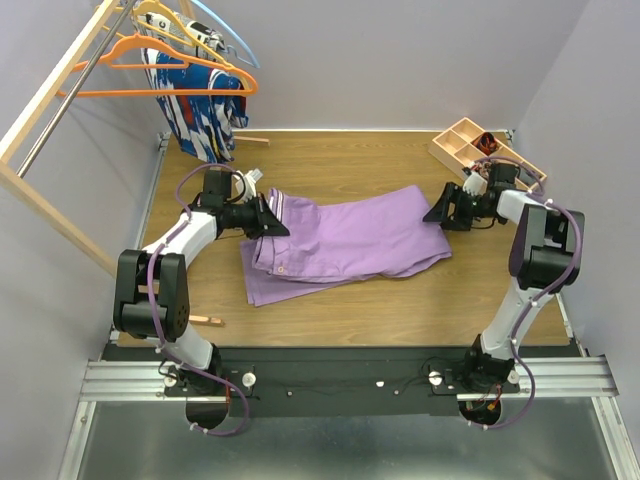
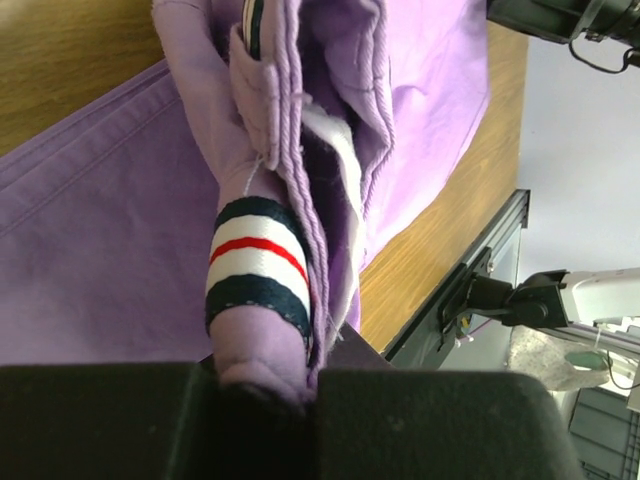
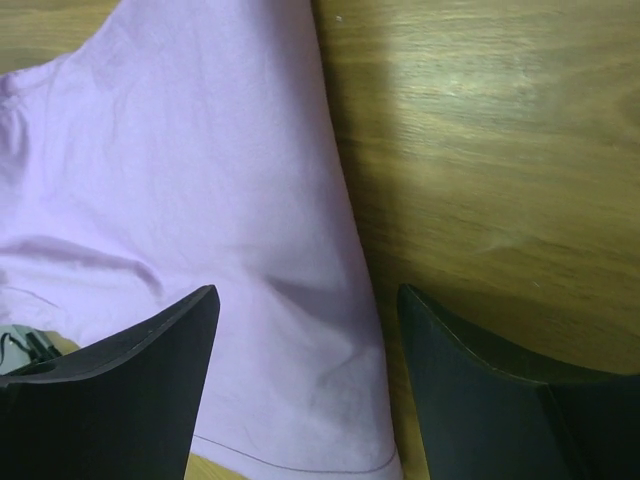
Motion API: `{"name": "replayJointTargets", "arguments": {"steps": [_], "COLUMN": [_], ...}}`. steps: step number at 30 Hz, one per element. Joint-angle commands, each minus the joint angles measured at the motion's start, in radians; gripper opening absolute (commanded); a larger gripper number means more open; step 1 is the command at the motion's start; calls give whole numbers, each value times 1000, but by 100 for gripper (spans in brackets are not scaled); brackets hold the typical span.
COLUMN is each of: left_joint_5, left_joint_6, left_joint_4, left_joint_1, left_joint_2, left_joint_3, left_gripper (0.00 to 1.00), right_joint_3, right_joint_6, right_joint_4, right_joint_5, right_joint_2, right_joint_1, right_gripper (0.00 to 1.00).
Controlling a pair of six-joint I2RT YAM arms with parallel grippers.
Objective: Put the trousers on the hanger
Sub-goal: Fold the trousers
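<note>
The lilac trousers (image 1: 345, 240) lie folded across the middle of the wooden table, waistband to the left. My left gripper (image 1: 268, 222) is shut on the bunched waistband; in the left wrist view its striped band (image 2: 255, 270) rises out of the pinched jaws (image 2: 310, 375). My right gripper (image 1: 437, 213) is open at the leg end on the right. In the right wrist view the fingers (image 3: 308, 300) straddle the edge of the trouser leg (image 3: 200, 200), just above the cloth. The bright orange hanger (image 1: 170, 75) hangs on the rack at the back left.
A wooden clothes rack (image 1: 60, 80) stands at the back left, carrying a blue, white and red patterned garment (image 1: 205, 110), a paler yellow hanger (image 1: 160, 15) and a light blue hanger (image 1: 235, 40). A wooden compartment tray (image 1: 480, 150) sits at the back right.
</note>
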Motion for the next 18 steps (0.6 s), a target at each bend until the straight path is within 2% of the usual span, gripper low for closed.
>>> {"name": "replayJointTargets", "arguments": {"steps": [1, 5, 6, 8, 11, 12, 18], "left_joint_5": [-7, -8, -10, -11, -13, -13, -2], "left_joint_6": [42, 50, 52, 55, 56, 56, 47], "left_joint_4": [-15, -15, -17, -17, -18, -15, -37], "left_joint_1": [10, 16, 18, 19, 21, 21, 21], "left_joint_2": [-24, -22, -22, -19, -13, -5, 51], "left_joint_3": [-23, -27, -27, -26, -17, -9, 112], "left_gripper": [0, 0, 0, 0, 0, 0, 0], "right_joint_3": [11, 23, 23, 22, 17, 16, 3], "right_joint_6": [-18, -15, -12, -4, 26, 46, 146], "right_joint_4": [7, 6, 6, 7, 9, 7, 4], "right_joint_5": [-87, -127, -133, -138, -80, -10, 308], "right_joint_2": [61, 84, 92, 95, 90, 86, 3], "right_joint_1": [26, 63, 69, 75, 75, 75, 57], "right_gripper": [78, 68, 59, 48, 11, 1, 1]}}
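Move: The right hand hovers open over the right-hand end of the trousers, with that end's edge about 3 cm to its left, level fore and aft and roughly 3 cm below. The wooden tray stands some 12 cm ahead of this hand and 10 cm to its right; the striped waistband is about 37 cm to its left and 3 cm back. From the left hand, which already holds the waistband, the trousers' right end is roughly 35 cm to the right, 2 cm ahead and 9 cm lower. The right fingers shut fully on the edge of the trousers' right end and pinch a fold of cloth between their tips. The hand slides about 4 cm left over the edge as they close, sinking all the while, then eases 1 cm back right with the cloth gripped, ending some 2 cm lower. The left hand keeps its hold on the waistband, dipping about 1 cm before starting to rise. ##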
